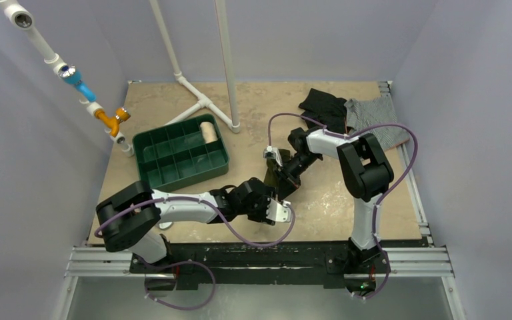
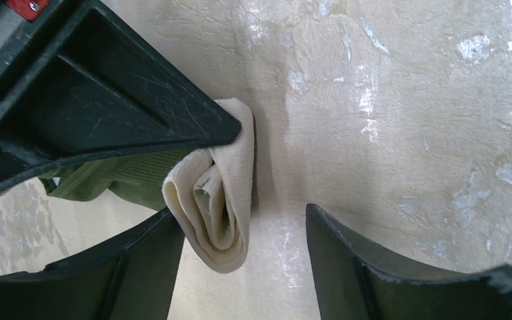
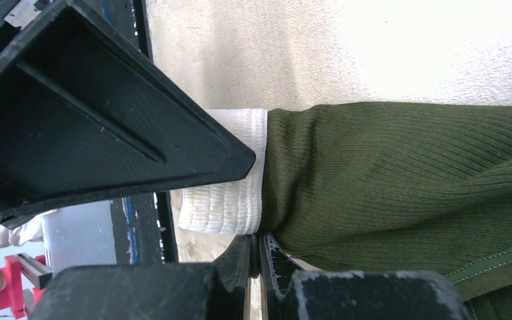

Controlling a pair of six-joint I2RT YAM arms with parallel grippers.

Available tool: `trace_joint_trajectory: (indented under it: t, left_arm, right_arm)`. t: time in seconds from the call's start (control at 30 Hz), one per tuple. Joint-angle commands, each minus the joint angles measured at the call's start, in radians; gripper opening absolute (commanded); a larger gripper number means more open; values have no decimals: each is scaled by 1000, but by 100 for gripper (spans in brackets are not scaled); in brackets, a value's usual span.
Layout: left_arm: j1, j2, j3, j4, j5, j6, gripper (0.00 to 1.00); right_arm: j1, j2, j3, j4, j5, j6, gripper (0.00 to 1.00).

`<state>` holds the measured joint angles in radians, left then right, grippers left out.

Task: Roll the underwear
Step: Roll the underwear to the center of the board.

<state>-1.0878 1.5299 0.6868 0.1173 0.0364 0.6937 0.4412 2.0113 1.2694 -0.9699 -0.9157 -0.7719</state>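
The underwear [image 3: 387,180] lies rolled on the table, olive-green with a cream waistband [image 2: 217,193] at its end; in the top view it is a dark lump [image 1: 279,175] between the two arms. My left gripper [image 2: 240,213] is open around the waistband end, which touches only the left-hand finger [image 2: 127,267]. My right gripper [image 3: 257,240] is shut, its tips against the roll where cream meets olive. A fold of cloth shows between them. Each wrist view shows the other gripper's black finger [image 2: 107,100] resting against the roll.
A green compartment tray [image 1: 148,165] holding a cream roll [image 1: 207,131] stands at the left. A black garment [image 1: 323,107] and a grey striped garment [image 1: 373,120] lie at the back right. A white pipe frame [image 1: 203,103] stands at the back.
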Motion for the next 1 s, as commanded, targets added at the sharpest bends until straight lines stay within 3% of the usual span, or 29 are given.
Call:
trace_joint_trajectory:
  t: [0.0, 0.17, 0.33, 0.73, 0.97]
  left_arm:
    - [-4, 4, 55, 26, 12, -23, 61]
    - [-4, 19, 98, -50, 47, -56, 42]
    - [-3, 58, 134, -112, 67, -83, 30]
    - [9, 107, 154, -164, 57, -94, 33]
    - [23, 125, 204, -238, 113, -116, 13]
  right_arm:
    - [-1, -35, -7, -12, -28, -22, 0]
    - [-2, -41, -6, -12, -27, -21, 0]
    - [-2, -42, -3, -17, -32, -23, 0]
    - [-1, -42, 1, -33, -31, -32, 0]
    - [-1, -45, -5, -34, -39, -33, 0]
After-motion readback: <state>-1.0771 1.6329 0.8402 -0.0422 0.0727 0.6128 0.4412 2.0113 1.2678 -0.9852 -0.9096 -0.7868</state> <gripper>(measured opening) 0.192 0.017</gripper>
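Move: The cream waistband roll's near end sits between the open left fingers, about 1 cm ahead, 1 cm to the right and 1 cm below the left hand. The closed right fingertips are roughly 2 cm ahead of the left hand and 4 cm to its right, and the underwear's olive body is centred about 8 cm ahead and 1 cm right. From the right hand, that cream end is some 3 cm left and 1 cm back, about level. Close the left fingers from wide open to nearly shut, pinching the rolled cream waistband end, while easing the hand about 1.5 cm to the right and slightly up, then sinking some 2 cm onto the roll with a wrist turn of under 10 degrees. Keep the right gripper shut and still on the band's olive edge. ##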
